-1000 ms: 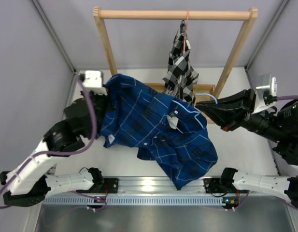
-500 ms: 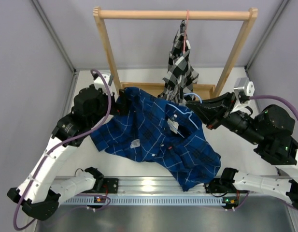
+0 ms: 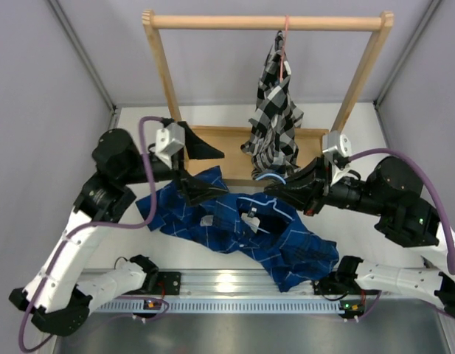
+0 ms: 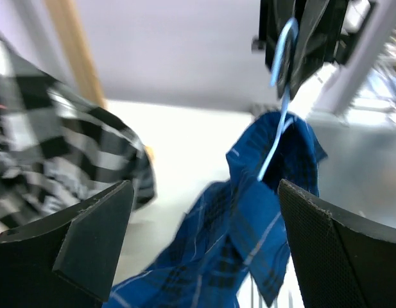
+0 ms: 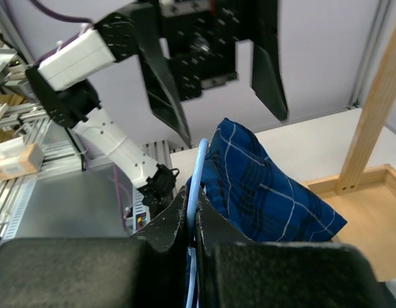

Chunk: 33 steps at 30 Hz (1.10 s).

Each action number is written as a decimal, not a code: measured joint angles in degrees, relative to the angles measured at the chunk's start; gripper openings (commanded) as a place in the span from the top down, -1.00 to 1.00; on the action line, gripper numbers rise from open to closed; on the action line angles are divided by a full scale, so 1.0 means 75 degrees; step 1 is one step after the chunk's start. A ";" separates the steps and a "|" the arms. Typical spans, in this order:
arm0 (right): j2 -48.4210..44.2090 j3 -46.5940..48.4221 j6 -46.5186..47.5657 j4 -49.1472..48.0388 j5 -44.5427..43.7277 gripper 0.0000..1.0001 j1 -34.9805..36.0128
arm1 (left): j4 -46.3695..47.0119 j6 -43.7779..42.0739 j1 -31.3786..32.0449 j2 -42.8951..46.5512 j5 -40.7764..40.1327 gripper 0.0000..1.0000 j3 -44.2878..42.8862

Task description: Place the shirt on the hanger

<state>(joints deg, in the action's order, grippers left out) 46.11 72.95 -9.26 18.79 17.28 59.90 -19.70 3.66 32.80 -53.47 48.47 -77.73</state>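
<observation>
The dark blue plaid shirt point(image 3: 245, 228) hangs bunched from the light-blue wire hanger point(image 3: 270, 178) and trails onto the table. My right gripper point(image 3: 271, 190) is shut on the hanger wire just below the hook; the right wrist view shows the wire point(image 5: 198, 173) pinched between its fingers, with the shirt point(image 5: 268, 186) draped right behind. My left gripper point(image 3: 226, 173) is wide open and empty, above the shirt's left part. In the left wrist view the shirt point(image 4: 249, 237) and hanger point(image 4: 278, 128) hang between and beyond the open gripper point(image 4: 205, 189), apart from both fingers.
A wooden rack with a top rail point(image 3: 264, 22) stands at the back, and its base tray point(image 3: 227, 140) lies under my left gripper. A black-and-white checked shirt point(image 3: 275, 110) hangs from it on a pink hanger point(image 3: 285, 44), close behind the blue hanger. An aluminium rail point(image 3: 234, 284) runs along the near edge.
My left gripper has let go of the shirt, opened and swung right above it. My right gripper carried the hanger leftward. The shirt has slumped lower toward the table front.
</observation>
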 measured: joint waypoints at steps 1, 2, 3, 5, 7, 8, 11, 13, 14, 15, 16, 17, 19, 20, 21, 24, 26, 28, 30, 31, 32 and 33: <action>-0.0015 0.0000 0.0003 0.0023 0.0117 1.00 0.0000 | 0.0006 -0.0064 0.0029 -0.0172 0.0306 -0.96 0.0067; -0.0026 0.0000 0.0003 0.0058 0.0201 1.00 0.0000 | -0.0003 -0.0105 0.0047 -0.0329 0.0568 -0.95 0.0166; -0.0035 0.0000 0.0003 0.0085 0.0262 1.00 0.0000 | -0.0020 -0.0122 0.0055 -0.0469 0.0813 -0.96 0.0268; -0.0032 0.0012 0.0012 0.0143 0.0463 1.00 0.0000 | -0.0073 -0.0143 0.0085 -0.0714 0.1300 -0.96 0.0434; -0.0015 0.0050 0.0029 0.0195 0.0691 1.00 0.0000 | -0.0082 -0.0131 0.0090 -0.0906 0.1786 -0.93 0.0466; 0.0015 0.0073 0.0035 0.0242 0.0796 1.00 0.0000 | -0.0079 -0.0111 0.0090 -0.0982 0.2057 -0.90 0.0469; 0.0061 0.0146 0.0093 0.0312 0.0938 1.00 0.0000 | -0.0052 -0.0076 0.0090 -0.1157 0.2903 -0.80 0.0530; 0.0061 0.0146 0.0163 0.0353 0.0933 1.00 0.0000 | -0.0050 -0.0082 0.0099 -0.1212 0.3302 -0.78 0.0650; 0.0061 0.0146 0.0221 0.0376 0.0903 1.00 0.0000 | -0.0058 -0.0079 0.0105 -0.1227 0.3442 -0.79 0.0717; 0.0061 0.0146 0.0271 0.0399 0.0871 1.00 0.0000 | -0.0058 -0.0079 0.0114 -0.1244 0.3558 -0.80 0.0784; 0.0061 0.0146 0.0306 0.0425 0.0833 1.00 0.0000 | -0.0061 -0.0079 0.0128 -0.1268 0.3649 -0.81 0.0831; 0.0061 0.0146 0.0361 0.0460 0.0772 1.00 0.0000 | -0.0061 -0.0073 0.0134 -0.1294 0.3710 -0.82 0.0854; 0.0061 0.0146 0.0452 0.0501 0.0606 1.00 0.0000 | -0.0064 -0.0032 0.0152 -0.1320 0.3759 -0.64 0.0868; 0.0064 0.0146 0.0498 0.0507 0.0519 1.00 0.0000 | -0.0058 0.0000 0.0160 -0.1323 0.3748 -0.51 0.0868; 0.0067 0.0146 0.0533 0.0510 0.0463 1.00 0.0000 | -0.0055 0.0047 0.0175 -0.1326 0.3710 -0.45 0.0868; 0.0067 0.0146 0.0583 0.0498 0.0335 1.00 0.0000 | -0.0041 0.0122 0.0207 -0.1378 0.3538 -0.31 0.0871; 0.0058 0.0146 0.0592 0.0475 0.0239 1.00 0.0000 | -0.0038 0.0119 0.0227 -0.1440 0.3456 -0.26 0.0889; 0.0047 0.0146 0.0609 0.0466 0.0146 1.00 0.0000 | -0.0041 0.0108 0.0242 -0.1480 0.3386 -0.20 0.0927; 0.0041 0.0146 0.0606 0.0463 0.0099 1.00 0.0000 | -0.0052 0.0114 0.0254 -0.1495 0.3348 0.01 0.0938; 0.0041 0.0146 0.0600 0.0455 0.0093 1.00 0.0000 | -0.0047 0.0102 0.0268 -0.1495 0.3343 0.09 0.0938; 0.0041 0.0140 0.0568 0.0428 0.0090 1.00 0.0000 | -0.0038 0.0087 0.0289 -0.1492 0.3348 0.33 0.0938; 0.0038 0.0134 0.0548 0.0408 0.0090 1.00 0.0000 | -0.0038 0.0096 0.0315 -0.1492 0.3354 0.55 0.0938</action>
<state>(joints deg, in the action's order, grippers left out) 46.39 73.95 -5.15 21.85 17.96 59.90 -19.99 4.38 35.16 -64.66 73.63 -70.70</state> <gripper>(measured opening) 0.009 0.410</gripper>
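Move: The fold of blue shirt to grab lies about 4 cm back, 4 cm right and 9 cm below the left gripper. The hanger's middle is about 7 cm back, 8 cm right and 8 cm below that gripper; the checked shirt hangs some 15 cm ahead, 14 cm right and 8 cm lower. From the right gripper, which holds the hanger, the fold lies about 6 cm left, 1 cm back and 7 cm below. Sink the open left gripper about 9 cm to the fold of blue shirt beside the hanger, easing 3 cm or so to the right and as much back, while turning it some 30 degrees clockwise; then start closing the fingers on the cloth. Keep the hanger pinched in the right gripper, letting it sway about 2 cm back and return. ##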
